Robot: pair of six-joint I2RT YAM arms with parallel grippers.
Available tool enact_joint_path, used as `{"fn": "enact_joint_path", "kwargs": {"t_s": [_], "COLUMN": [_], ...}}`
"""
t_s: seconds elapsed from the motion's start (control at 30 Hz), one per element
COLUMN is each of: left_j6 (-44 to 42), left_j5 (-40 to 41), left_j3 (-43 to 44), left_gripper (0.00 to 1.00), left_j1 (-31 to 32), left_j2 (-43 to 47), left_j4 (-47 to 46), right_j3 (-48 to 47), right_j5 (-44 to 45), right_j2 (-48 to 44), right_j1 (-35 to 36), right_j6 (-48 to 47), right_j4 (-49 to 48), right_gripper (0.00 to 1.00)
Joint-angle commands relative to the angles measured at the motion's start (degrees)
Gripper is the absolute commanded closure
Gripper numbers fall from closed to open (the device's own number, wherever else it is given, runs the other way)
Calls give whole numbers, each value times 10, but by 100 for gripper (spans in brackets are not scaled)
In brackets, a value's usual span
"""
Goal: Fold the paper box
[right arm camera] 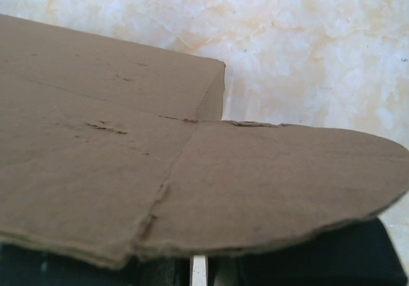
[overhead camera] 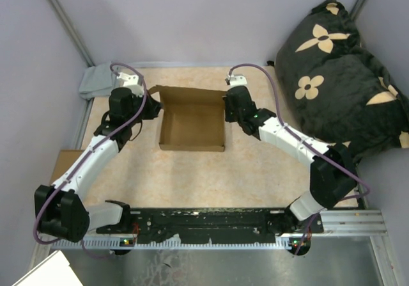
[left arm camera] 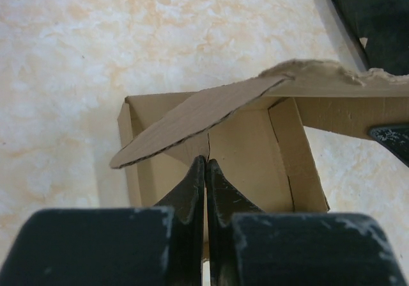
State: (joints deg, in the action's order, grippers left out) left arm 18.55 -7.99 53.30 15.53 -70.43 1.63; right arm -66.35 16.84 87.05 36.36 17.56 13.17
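The paper box [overhead camera: 192,129] stands as an open brown tray in the middle of the table. My left gripper [overhead camera: 151,109] is at its left wall and my right gripper [overhead camera: 229,111] at its right wall. In the left wrist view the left gripper [left arm camera: 206,164] is shut, its tips pinching a thin flap of the paper box [left arm camera: 249,158], under a rounded flap [left arm camera: 192,116] that leans over the inside. In the right wrist view a rounded cardboard flap [right arm camera: 255,183] lies across the right gripper and hides its fingertips.
A grey folded cloth [overhead camera: 96,81] lies at the back left corner. A big black pillow with tan flowers [overhead camera: 339,68] fills the right side. A small brown cardboard scrap [overhead camera: 64,161] sits at the table's left edge. The enclosure walls stand close behind.
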Motion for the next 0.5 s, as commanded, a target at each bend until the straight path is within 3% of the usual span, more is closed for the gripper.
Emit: {"fn": "enact_joint_path", "kwargs": {"t_s": [0.0,0.2,0.47], "left_j6": [20,17,25], "left_j5": [-16,-9,3], "left_j3": [-15,-8,70], "left_gripper": [98,99,100], "left_j1": [11,15,16], "left_j2": [20,24,-9], "left_j4": [5,10,59], "right_j3": [-26,-133,-272], "right_j5": [2,14,13], "right_j2": [-13,34,117], "right_j1": [10,10,10], "right_j6": [18,5,13], "right_j4": [-14,24,95], "right_gripper": [94,94,93]}}
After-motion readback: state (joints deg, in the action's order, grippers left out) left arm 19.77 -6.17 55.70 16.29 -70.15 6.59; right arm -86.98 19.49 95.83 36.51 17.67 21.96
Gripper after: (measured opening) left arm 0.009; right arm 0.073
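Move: The right fingertips are at the right end of the paper box's lid flap, whose corner lies about 1 cm ahead, 1 cm left and just above them. The open tray's middle is roughly 12 cm left of this hand, 2 cm ahead and 13 cm below. For the left hand, the lid's left end is right at the fingertips, about 2 cm ahead, 1 cm right and a little above; the tray's middle is some 10 cm right, 2 cm ahead and 17 cm lower. Up and forward goes the right hand after a brief pause, rising about 6 cm and reaching some 4 cm out while drifting a little left, fingers nearly shut and still against the lid flap's right corner, which goes with it. The left hand stays near the lid's left end with its fingers shut, dipping and drawing back about 1 cm before coming up again. ##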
